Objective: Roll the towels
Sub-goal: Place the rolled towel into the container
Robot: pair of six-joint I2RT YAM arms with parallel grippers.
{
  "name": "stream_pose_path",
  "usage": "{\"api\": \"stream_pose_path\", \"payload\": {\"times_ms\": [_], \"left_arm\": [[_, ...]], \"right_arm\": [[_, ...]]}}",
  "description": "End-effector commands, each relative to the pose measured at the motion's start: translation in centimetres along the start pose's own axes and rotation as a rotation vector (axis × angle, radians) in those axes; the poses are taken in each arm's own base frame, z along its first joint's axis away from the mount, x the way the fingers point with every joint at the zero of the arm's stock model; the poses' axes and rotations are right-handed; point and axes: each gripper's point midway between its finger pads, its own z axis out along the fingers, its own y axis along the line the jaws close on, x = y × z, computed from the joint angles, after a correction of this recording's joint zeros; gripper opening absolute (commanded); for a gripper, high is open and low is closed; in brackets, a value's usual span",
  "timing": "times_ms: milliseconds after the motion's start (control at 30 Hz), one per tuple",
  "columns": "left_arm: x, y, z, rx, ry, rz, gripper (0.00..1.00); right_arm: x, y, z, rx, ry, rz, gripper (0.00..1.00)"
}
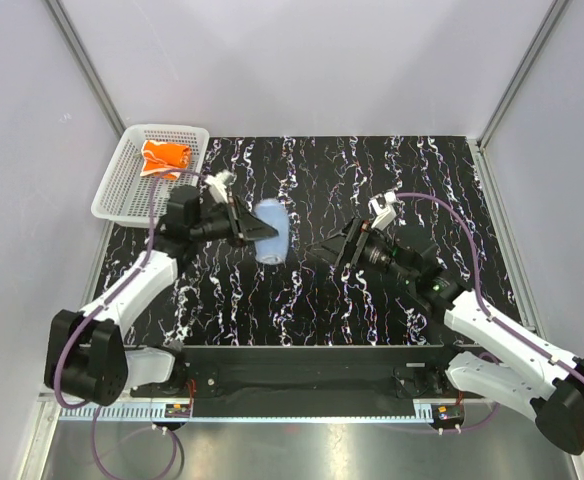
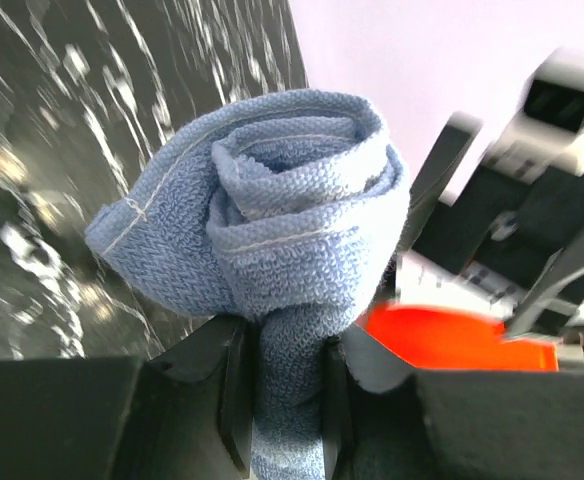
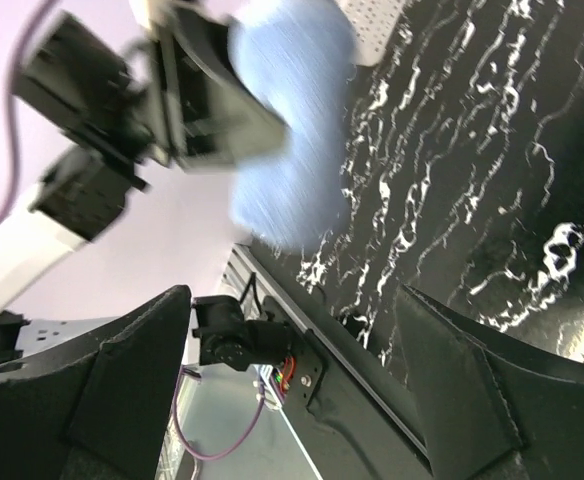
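The light blue towel [image 1: 272,232] is rolled into a coil and held above the black marbled table [image 1: 402,180]. My left gripper [image 1: 260,232] is shut on the middle of the roll. In the left wrist view the roll's spiral end [image 2: 282,190] faces the camera, with the left gripper's [image 2: 284,380] two fingers pinching the cloth below it. The orange towel [image 1: 165,157] lies bunched in the white mesh basket [image 1: 112,192] at the back left. My right gripper [image 1: 324,248] is open and empty, just right of the blue roll [image 3: 292,130] and apart from it, jaws [image 3: 292,330] spread wide.
The basket stands at the table's back left corner, beside the left wall. Grey walls enclose the table on three sides. The arm bases and a black mounting rail [image 1: 302,365] run along the near edge.
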Motion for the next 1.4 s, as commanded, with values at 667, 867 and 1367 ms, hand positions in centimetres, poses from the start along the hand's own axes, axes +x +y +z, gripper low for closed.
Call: {"api": "stream_pose_path", "payload": {"times_ms": [667, 867, 1367], "left_arm": [[-29.2, 11.8, -19.5, -0.381, -1.009, -0.155, 0.00], [-32.4, 17.8, -21.7, -0.467, -1.108, -0.248, 0.00], [-36.9, 29.5, -20.2, -0.418, -1.170, -0.375, 0.00]], "right_arm": [[2.5, -4.2, 3.4, 0.113, 0.130, -0.031, 0.90], [3.1, -5.4, 5.2, 0.121, 0.181, -0.032, 0.90], [3.8, -10.7, 8.3, 0.130, 0.274, 0.036, 0.90]]}}
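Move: The left gripper, already holding the rolled blue towel clear of the table, has the middle of the container about 30 cm ahead, 34 cm to its left and some 17 cm lower. The orange towel already inside is about 36 cm ahead and 31 cm to the left of this gripper, at much the same depth. From the empty right gripper, the container's middle lies roughly 36 cm ahead, 50 cm left and 21 cm down. Bring the left gripper left and forward to the container with the rolled blue towel still pinched, lifting slightly at first, then sinking about 18 cm from the top of that arc. Swing the hand about 70 degrees counter-clockwise on the way so the fingers end pointing forward. Meanwhile lower the open, empty right gripper about 14 cm over bare table, drifting a little forward and left. ##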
